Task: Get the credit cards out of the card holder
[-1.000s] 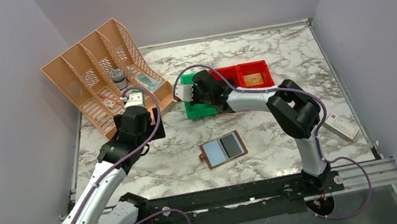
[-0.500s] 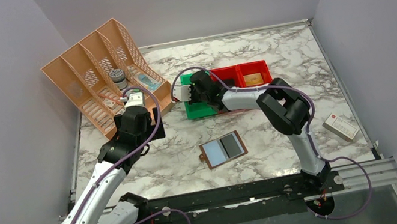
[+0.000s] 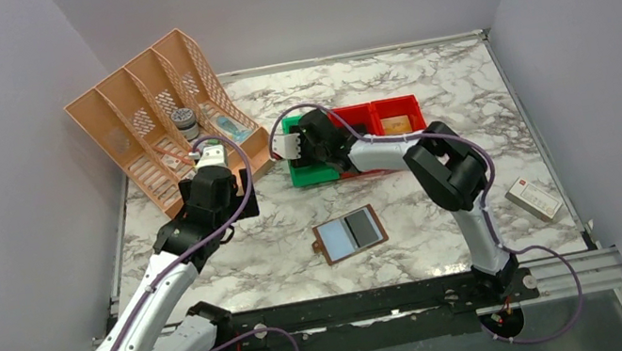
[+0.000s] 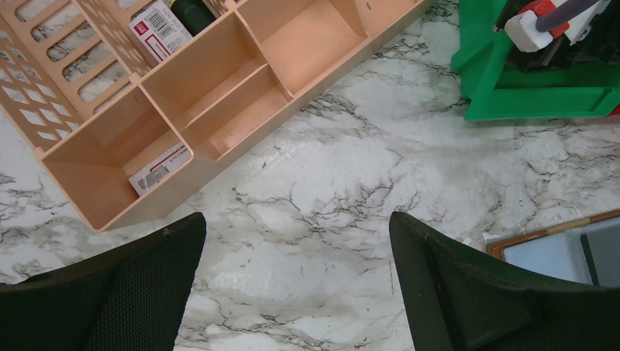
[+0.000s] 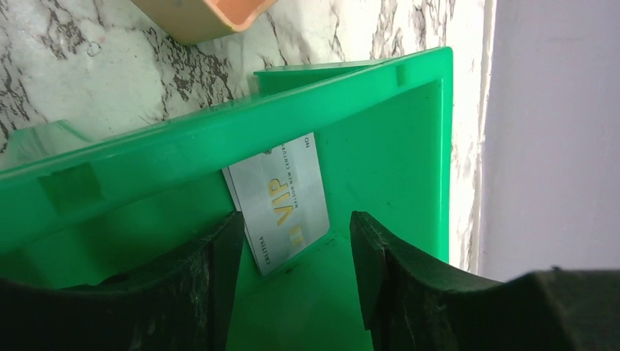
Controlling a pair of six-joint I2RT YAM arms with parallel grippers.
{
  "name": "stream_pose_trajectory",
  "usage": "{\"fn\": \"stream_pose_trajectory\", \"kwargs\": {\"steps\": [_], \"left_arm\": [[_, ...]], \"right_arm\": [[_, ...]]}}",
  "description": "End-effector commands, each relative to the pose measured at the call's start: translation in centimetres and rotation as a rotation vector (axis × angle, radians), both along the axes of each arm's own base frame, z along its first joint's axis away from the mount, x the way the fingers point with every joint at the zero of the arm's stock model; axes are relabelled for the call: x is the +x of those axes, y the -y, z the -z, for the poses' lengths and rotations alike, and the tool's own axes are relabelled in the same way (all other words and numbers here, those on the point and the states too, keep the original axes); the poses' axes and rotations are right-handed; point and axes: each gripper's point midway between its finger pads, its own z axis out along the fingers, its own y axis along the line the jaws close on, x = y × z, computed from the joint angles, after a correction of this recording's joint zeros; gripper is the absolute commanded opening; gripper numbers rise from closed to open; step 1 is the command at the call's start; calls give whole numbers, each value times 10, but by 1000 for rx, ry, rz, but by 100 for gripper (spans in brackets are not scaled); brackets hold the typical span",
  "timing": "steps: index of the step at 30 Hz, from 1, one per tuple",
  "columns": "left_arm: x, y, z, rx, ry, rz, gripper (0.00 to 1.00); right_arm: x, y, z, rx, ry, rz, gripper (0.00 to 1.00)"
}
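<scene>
The brown card holder lies open on the table's middle, showing a pale grey-blue card and a darker one; its corner shows in the left wrist view. My right gripper is open and low inside the green bin. A silver card with gold "VIP" lettering leans on the bin wall just beyond the fingers, not gripped. From above, the right gripper is over the green bin. My left gripper is open and empty above bare marble, left of the holder.
An orange desk organizer with small items stands at the back left, close to my left gripper. Two red bins adjoin the green one. A white-and-red small box lies at the right edge. Grey walls enclose the table.
My right arm's elbow has swung left and the right gripper has shifted slightly left at the green bin. The left arm and the card holder have not moved.
</scene>
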Motion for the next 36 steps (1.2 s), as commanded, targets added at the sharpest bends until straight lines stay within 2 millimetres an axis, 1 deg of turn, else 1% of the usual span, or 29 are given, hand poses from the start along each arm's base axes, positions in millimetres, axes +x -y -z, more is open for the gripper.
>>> {"fn": "stream_pose_trajectory", "kwargs": {"steps": [1, 5, 9, 11, 13, 16, 20, 23, 26, 28, 31, 36], "left_arm": [[1, -1, 0, 6, 0, 6, 99], [1, 0, 1, 7, -2, 7, 99], [1, -1, 1, 5, -1, 5, 99], [1, -1, 1, 6, -1, 4, 99], [1, -1, 1, 6, -1, 5, 99], [1, 0, 0, 4, -1, 4, 99], [2, 1, 2, 4, -6, 7, 99], [2, 2, 3, 5, -13, 12, 99], [1, 2, 5, 5, -19, 15, 99], [2, 2, 5, 5, -18, 14, 99], [1, 3, 5, 5, -21, 16, 99], [1, 2, 4, 4, -17, 15, 99]], "right_arm": [[-1, -6, -31, 114, 1, 15, 56], [-5, -14, -53, 255, -22, 36, 56], [-12, -19, -77, 430, -69, 94, 55], [-21, -20, -84, 544, -124, 125, 49], [-29, -25, -89, 659, -187, 162, 40], [-35, -28, -83, 759, -335, 291, 27], [-39, -30, -61, 797, -514, 499, 20], [-39, -30, -50, 822, -555, 572, 13], [-39, -28, -39, 805, -584, 630, 8], [-41, -28, -33, 799, -611, 656, 2], [-42, -28, -23, 785, -638, 697, 1], [-37, -30, -5, 762, -656, 751, 1]]}}
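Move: In the green bin, the white VIP cards lie flat, their middle roughly 3 cm ahead of the right hand, level with it left to right and about 3 cm below. The middle red bin stands some 12 cm to that hand's right, 1 cm ahead; the open card holder is about 24 cm back and 6 cm right. From the left hand the cards are some 22 cm ahead, 23 cm right and 15 cm lower. Backing away from the cards with its already half-open fingers, the right hand rises about 7 cm, easing back and left. It rolls some 65 degrees about its pointing direction, left side coming up, and shuts the empty fingers, then drops about 5 cm over the green bin's near-left part. ##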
